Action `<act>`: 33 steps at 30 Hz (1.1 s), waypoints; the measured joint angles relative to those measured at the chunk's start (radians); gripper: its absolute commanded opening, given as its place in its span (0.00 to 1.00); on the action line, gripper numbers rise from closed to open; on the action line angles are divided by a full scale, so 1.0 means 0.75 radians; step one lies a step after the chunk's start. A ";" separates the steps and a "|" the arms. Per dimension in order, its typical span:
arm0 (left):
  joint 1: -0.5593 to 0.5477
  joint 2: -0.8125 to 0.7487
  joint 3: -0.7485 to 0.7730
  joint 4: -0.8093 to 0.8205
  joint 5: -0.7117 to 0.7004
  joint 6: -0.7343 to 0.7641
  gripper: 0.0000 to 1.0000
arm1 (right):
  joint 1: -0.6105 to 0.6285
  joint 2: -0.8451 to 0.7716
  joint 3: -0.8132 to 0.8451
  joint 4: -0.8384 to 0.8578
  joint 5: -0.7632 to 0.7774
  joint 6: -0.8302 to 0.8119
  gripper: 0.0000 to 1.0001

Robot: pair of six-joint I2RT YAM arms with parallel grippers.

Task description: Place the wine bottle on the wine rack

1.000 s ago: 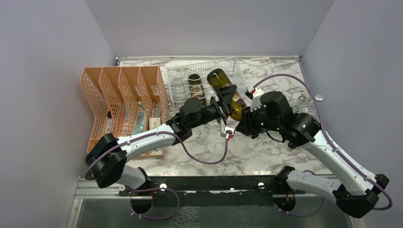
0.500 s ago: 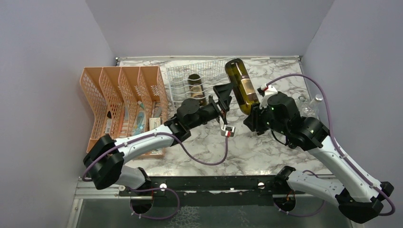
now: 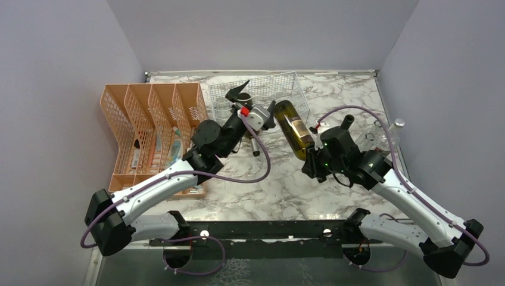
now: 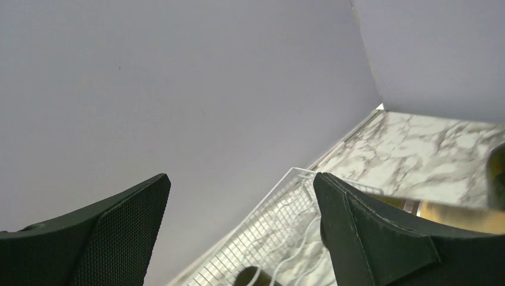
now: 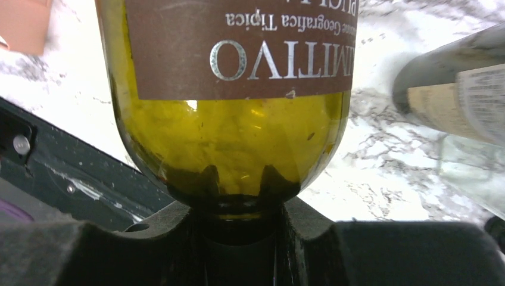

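An olive-green wine bottle (image 3: 293, 128) with a brown label hangs tilted above the marble, its base pointing at the white wire wine rack (image 3: 286, 83). My right gripper (image 3: 311, 159) is shut on its neck. The right wrist view shows the wine bottle (image 5: 232, 89) from the shoulder up, with the neck clamped in my right gripper (image 5: 238, 232). My left gripper (image 3: 237, 92) is raised over the rack's left half, open and empty. In the left wrist view my left gripper (image 4: 239, 179) faces the back wall, and the wine rack (image 4: 280, 238) lies below it with a dark bottle top (image 4: 256, 277).
An orange mesh file organiser (image 3: 152, 128) stands left of the rack. Clear glass items (image 3: 381, 128) and a small cap (image 3: 400, 122) sit at the table's right edge. Another dark labelled bottle (image 5: 452, 89) stands on the marble. Grey walls close in the back and both sides.
My left gripper pulled away from the bottle, swinging left and up over the rack. My right gripper kept hold of the neck, lifted the bottle, then brought it lower and to the left.
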 measured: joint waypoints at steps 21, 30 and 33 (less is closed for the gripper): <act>0.005 -0.132 0.035 -0.448 -0.251 -0.732 0.99 | 0.000 0.274 -0.233 0.185 -0.202 0.032 0.01; 0.006 -0.116 0.050 -0.526 -0.323 -0.790 0.99 | 0.000 0.386 -0.236 0.291 -0.184 0.096 0.01; 0.006 -0.115 0.065 -0.548 -0.321 -0.799 0.99 | 0.000 0.436 -0.236 0.345 -0.165 0.117 0.01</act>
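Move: The right hand holds the wine bottle by its neck. The free middle of the wine rack lies about 36 cm ahead, 22 cm left and 14 cm below it. The bottle already lying in the rack is some 34 cm ahead and 33 cm left, and a standing bottle about 19 cm ahead and 5 cm right. From the left hand the rack's middle is roughly 27 cm ahead, 13 cm right and 36 cm below. Right hand lowers the neck-gripped bottle about 11 cm towards rack height; left hand sinks, tipping down 30 degrees. ##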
